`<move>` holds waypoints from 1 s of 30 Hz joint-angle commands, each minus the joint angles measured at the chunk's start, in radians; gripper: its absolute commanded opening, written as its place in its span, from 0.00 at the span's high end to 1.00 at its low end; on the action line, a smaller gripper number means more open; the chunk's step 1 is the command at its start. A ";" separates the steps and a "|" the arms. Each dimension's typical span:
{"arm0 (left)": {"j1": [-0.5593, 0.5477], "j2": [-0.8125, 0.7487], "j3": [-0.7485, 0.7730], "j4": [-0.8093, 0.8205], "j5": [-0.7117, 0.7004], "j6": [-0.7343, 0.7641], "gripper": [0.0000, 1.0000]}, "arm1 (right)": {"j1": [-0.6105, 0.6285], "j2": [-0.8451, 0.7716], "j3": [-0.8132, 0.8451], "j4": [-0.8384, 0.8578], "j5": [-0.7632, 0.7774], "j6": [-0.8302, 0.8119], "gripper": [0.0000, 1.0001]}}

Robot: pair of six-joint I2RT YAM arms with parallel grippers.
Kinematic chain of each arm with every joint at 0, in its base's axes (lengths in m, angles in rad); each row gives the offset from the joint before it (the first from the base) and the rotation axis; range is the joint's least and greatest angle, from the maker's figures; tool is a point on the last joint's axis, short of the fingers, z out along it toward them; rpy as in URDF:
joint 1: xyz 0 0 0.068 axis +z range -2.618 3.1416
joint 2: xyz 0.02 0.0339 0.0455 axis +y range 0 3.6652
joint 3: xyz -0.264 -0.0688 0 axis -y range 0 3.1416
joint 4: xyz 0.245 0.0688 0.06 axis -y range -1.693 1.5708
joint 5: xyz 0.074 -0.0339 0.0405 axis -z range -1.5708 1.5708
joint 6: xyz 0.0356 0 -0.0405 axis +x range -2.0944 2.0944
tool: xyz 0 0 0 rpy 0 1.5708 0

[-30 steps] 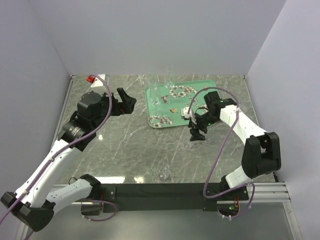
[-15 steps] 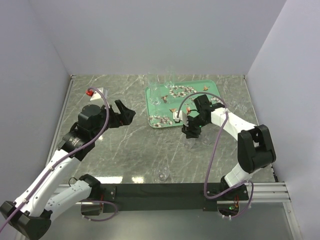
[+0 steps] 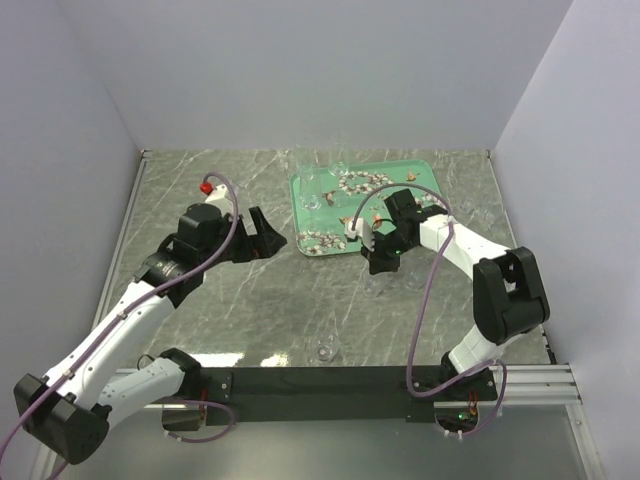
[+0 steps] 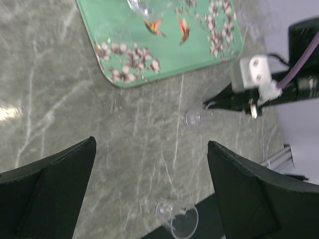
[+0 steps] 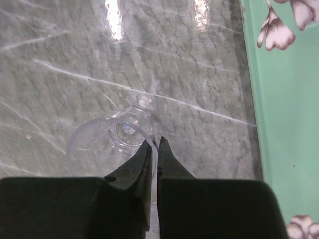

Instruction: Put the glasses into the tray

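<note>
The teal flowered tray lies at the back right, and clear glasses stand at its far left end. In the right wrist view my right gripper is shut on the rim of a small clear glass, which stands on the marble just left of the tray. From above, that gripper is off the tray's near edge. Another glass stands by the front rail, also seen as the glass in the left wrist view. My left gripper is open and empty, left of the tray.
The black front rail borders the near edge. White walls close the back and both sides. A purple cable loops off each arm. The left wrist view shows the right arm's white fitting beside the gripped glass.
My right gripper moved left and down to the glass by the tray and shut on its rim. My left arm swung right toward the tray, still open.
</note>
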 commanded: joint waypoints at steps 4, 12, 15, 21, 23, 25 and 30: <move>0.006 0.053 0.013 -0.030 0.149 0.000 0.01 | -0.053 0.020 0.179 0.085 -0.043 0.335 1.00; 0.004 0.093 0.009 -0.044 0.192 -0.006 0.01 | -0.067 0.125 0.358 0.259 0.200 0.864 1.00; 0.006 0.093 -0.002 -0.039 0.199 -0.020 0.00 | -0.065 0.181 0.407 0.294 0.343 1.021 1.00; 0.003 0.073 -0.063 -0.021 0.199 -0.052 0.01 | -0.067 0.314 0.539 0.294 0.503 1.145 1.00; 0.003 0.070 -0.075 -0.015 0.199 -0.063 0.01 | -0.067 0.360 0.580 0.292 0.512 1.157 1.00; 0.003 0.067 -0.091 -0.010 0.202 -0.069 0.01 | -0.067 0.392 0.616 0.276 0.540 1.171 1.00; -0.005 0.060 -0.131 0.016 0.221 -0.092 0.02 | -0.067 0.491 0.719 0.230 0.592 1.180 1.00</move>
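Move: The tumbler already pinched by the right hand is bound for a clear patch of tray some 23 cm ahead, 2 cm left and 6 cm below it. A stemmed glass stands about 8 cm beyond and 4 cm left of that patch; another stands level with it, 12 cm left. A spare tumbler waits 10 cm right and 3 cm behind the right hand. The left hand's near-edge glass lies roughly 17 cm back, 12 cm right, 20 cm below. The tumbler, its wall still pinched near the rim by the right fingers, is lifted about 8 cm and carried forward over the tray's near edge, some 22 cm in all, then lowered about 5 cm towards the clear patch, the wrist turning some 70 degrees clockwise. Meanwhile the open left hand sinks about 7 cm and eases back and slightly right towards the near-edge glass, tipping down. ##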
